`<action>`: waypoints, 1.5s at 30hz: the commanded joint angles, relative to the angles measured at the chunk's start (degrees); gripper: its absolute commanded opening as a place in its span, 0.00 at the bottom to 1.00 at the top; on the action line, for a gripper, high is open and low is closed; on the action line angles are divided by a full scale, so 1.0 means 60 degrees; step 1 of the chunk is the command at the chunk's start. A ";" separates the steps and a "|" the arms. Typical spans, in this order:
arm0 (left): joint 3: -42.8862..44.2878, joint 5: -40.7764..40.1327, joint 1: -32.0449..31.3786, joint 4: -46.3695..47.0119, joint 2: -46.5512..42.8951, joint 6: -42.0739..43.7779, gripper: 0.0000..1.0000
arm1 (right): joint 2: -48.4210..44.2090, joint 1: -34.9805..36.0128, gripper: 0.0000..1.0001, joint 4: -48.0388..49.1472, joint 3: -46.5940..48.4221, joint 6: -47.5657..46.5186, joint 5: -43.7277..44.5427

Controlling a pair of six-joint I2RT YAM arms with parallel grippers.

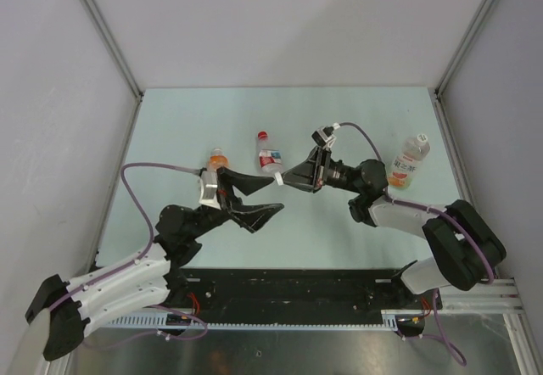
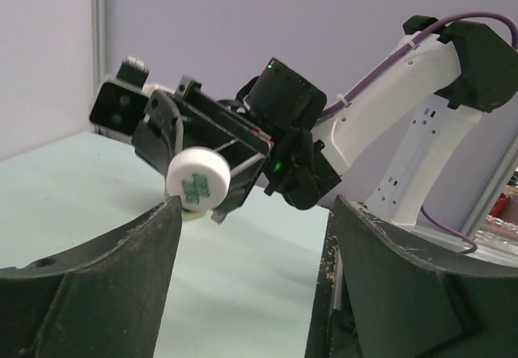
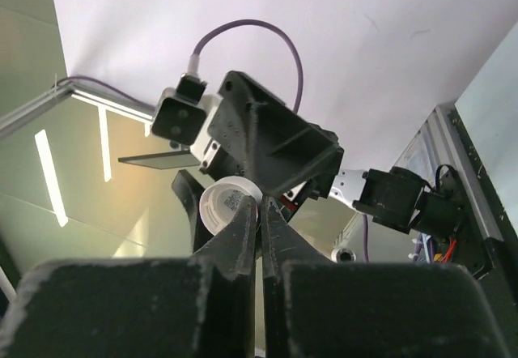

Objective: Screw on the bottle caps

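Note:
My right gripper (image 1: pixel 287 177) (image 3: pixel 261 209) is shut, pinching the rim of a white bottle cap (image 1: pixel 278 177) (image 3: pixel 225 202) (image 2: pixel 197 178) in the air over mid-table. Facing it, my left gripper (image 1: pixel 277 194) (image 2: pixel 255 204) stands open, the cap just beyond its left fingertip and nothing between the fingers. Three bottles stand behind. The orange-liquid bottle (image 1: pixel 218 159) is half hidden by my left wrist. The red-and-white labelled bottle (image 1: pixel 268 154) wears a red cap. The white-labelled bottle (image 1: pixel 409 163) at the right wears a white cap.
Grey walls close in the pale green table (image 1: pixel 187 120) on three sides. A black rail (image 1: pixel 288 294) with the arm bases runs along the near edge. The right arm's purple cable (image 1: pixel 365 142) loops above its wrist.

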 commanded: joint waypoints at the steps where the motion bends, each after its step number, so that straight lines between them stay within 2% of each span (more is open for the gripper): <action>1: 0.0361 -0.0670 -0.0309 0.0483 0.0075 0.1344 0.78 | 0.0147 0.0166 0.00 0.2071 -0.0068 0.0490 0.0353; 11: 0.0565 -0.1104 -0.0379 0.0483 0.0538 0.1487 0.68 | 0.0097 0.0245 0.00 0.2064 -0.0084 0.0550 0.0219; 16: 0.0586 -0.1003 -0.0400 0.0483 0.0505 0.1498 0.66 | 0.0217 0.0297 0.00 0.2106 -0.0084 0.0705 0.0051; 30: 0.0453 -0.1831 -0.0395 0.0483 0.0253 0.2119 0.64 | -0.0160 0.0514 0.00 0.1867 -0.0137 0.0532 -0.0223; 36: 0.0459 -0.1324 -0.0394 0.0483 0.0281 0.2174 0.54 | -0.0209 0.0483 0.00 0.1894 -0.0143 0.0564 -0.0072; 43: 0.0515 -0.1097 -0.0388 0.0482 0.0340 0.2131 0.34 | -0.0211 0.0480 0.00 0.1854 -0.0143 0.0542 -0.0125; 45: 0.0515 -0.1094 -0.0391 0.0483 0.0320 0.2073 0.28 | -0.0201 0.0467 0.03 0.1828 -0.0143 0.0480 -0.0160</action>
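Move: The white cap sits in the tips of the right hand's shut fingers, roughly 3 cm ahead of the left hand's open jaws, 2 cm to their right and 1 cm higher. From the right hand, those jaws lie about 4 cm left, 3 cm back and 1 cm lower. On the table some 27 cm below the left hand, the red-capped bottle lies about 29 cm ahead, level sideways; the orange bottle is 22 cm ahead and 15 cm left. The left fingers close from wide open until both pads pinch the white cap's sides, while the right hand keeps its grip. Before that, the left hand eases forward about 2.5 cm, turning some 10 degrees counter-clockwise, and the right draws back nearly 2 cm and 1 cm left, bringing the cap between the pads; the left then slips back slightly as it shuts. ##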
